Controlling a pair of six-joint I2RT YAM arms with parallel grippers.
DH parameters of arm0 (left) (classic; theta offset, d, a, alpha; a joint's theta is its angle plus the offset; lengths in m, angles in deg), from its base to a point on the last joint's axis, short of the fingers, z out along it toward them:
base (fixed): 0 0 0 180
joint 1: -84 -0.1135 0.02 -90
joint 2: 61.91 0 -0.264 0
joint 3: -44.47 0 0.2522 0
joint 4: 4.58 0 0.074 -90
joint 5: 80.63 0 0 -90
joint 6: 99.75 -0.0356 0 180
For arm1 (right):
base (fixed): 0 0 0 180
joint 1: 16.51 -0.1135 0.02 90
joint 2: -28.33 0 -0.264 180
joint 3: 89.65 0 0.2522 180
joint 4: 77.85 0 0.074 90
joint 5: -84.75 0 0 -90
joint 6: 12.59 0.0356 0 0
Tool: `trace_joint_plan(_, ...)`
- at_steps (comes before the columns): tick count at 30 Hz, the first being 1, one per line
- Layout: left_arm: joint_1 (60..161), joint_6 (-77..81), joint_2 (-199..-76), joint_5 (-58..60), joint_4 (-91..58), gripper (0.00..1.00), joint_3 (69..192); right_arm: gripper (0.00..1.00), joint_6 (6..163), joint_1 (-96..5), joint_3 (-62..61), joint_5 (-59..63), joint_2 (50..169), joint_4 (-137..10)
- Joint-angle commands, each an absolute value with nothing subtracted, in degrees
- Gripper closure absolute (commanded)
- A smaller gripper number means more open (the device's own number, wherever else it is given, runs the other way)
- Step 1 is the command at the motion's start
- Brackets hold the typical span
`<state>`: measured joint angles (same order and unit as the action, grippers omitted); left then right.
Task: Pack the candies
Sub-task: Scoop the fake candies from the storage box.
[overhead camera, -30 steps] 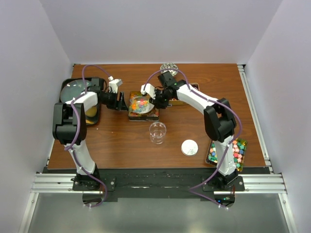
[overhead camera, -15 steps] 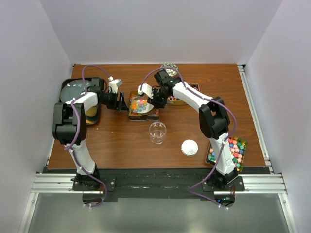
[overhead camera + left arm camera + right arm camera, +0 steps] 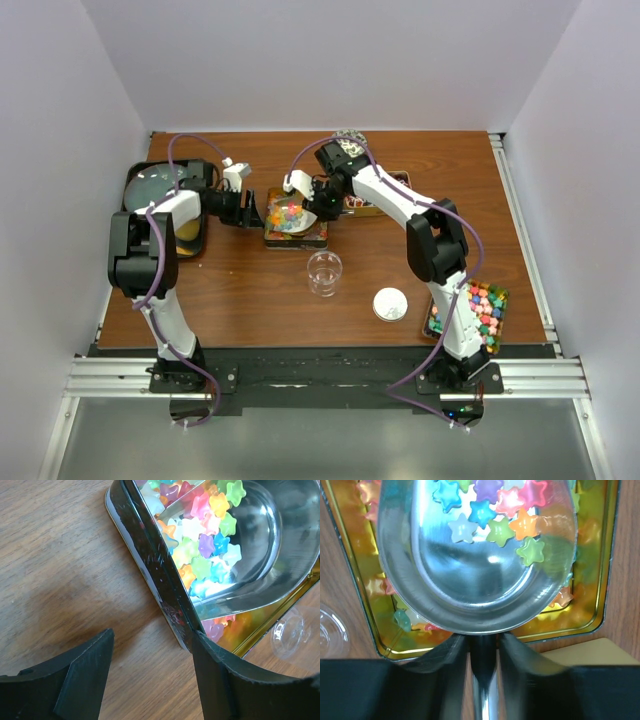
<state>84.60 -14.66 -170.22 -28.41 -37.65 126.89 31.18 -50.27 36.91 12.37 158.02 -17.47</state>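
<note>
Star-shaped candies (image 3: 490, 515) in pink, blue, green and orange lie in a steel scoop (image 3: 470, 580). My right gripper (image 3: 482, 642) is shut on the scoop's handle (image 3: 482, 690) and holds its bowl over an open gold-lined tin (image 3: 600, 595) with more candies (image 3: 402, 620) on its floor. In the top view the tin (image 3: 310, 240) sits mid-table with my right gripper (image 3: 318, 203) above it. My left gripper (image 3: 150, 652) stands open at the tin's left side; its right finger (image 3: 225, 680) touches the tin's black wall (image 3: 150, 565), and its left finger rests apart over bare wood.
A clear plastic cup (image 3: 324, 272) and a white round lid (image 3: 391, 303) stand in front of the tin. A tray of coloured cube candies (image 3: 485, 310) lies at the right near edge. Another tin (image 3: 385, 203) sits behind my right arm. A dark tray (image 3: 150, 190) lies far left.
My right gripper has carried the scoop a little to the left, further over the tin. The left arm and the tin have stayed put.
</note>
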Motion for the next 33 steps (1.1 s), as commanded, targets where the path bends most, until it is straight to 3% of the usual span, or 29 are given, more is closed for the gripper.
trace_joint_plan(1,84.79,-13.45,-168.96,-30.35,-36.53,0.32,126.43,0.57,36.28,-50.44,34.95,11.18,155.26,-18.90)
trace_joint_plan(9,84.79,-12.92,-169.66,-31.14,-35.83,0.32,126.26,0.49,34.88,-49.30,39.69,10.40,154.97,-12.33)
trace_joint_plan(33,84.79,-12.57,-169.75,-31.06,-34.95,0.32,125.46,0.49,34.00,-47.27,43.29,7.31,160.77,-7.49)
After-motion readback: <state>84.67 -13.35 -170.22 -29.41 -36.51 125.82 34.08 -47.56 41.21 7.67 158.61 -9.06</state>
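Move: The scoop sits in the storage box, and its neck is between my right fingertips. The middle of the scoop handle is about 4 cm to my right hand's right, level with it front to back. The storage box is centred some 5 cm left, 1 cm back and 3 cm below; the lollipop box is about 13 cm right and 4 cm ahead, the clear glass some 14 cm back and 1 cm right. From my left hand the handle lies roughly 18 cm right and 2 cm ahead. I open my right fingers wider to free the scoop at its neck, rise about 1.5 cm, then shift some 4 cm right along the handle, away from the pan. I sink again by about 1 cm so that the open fingers straddle the handle farther out, the hand turning about 5 to 10 degrees clockwise as it goes. My left hand stays put, one finger still against the storage box's corner. ##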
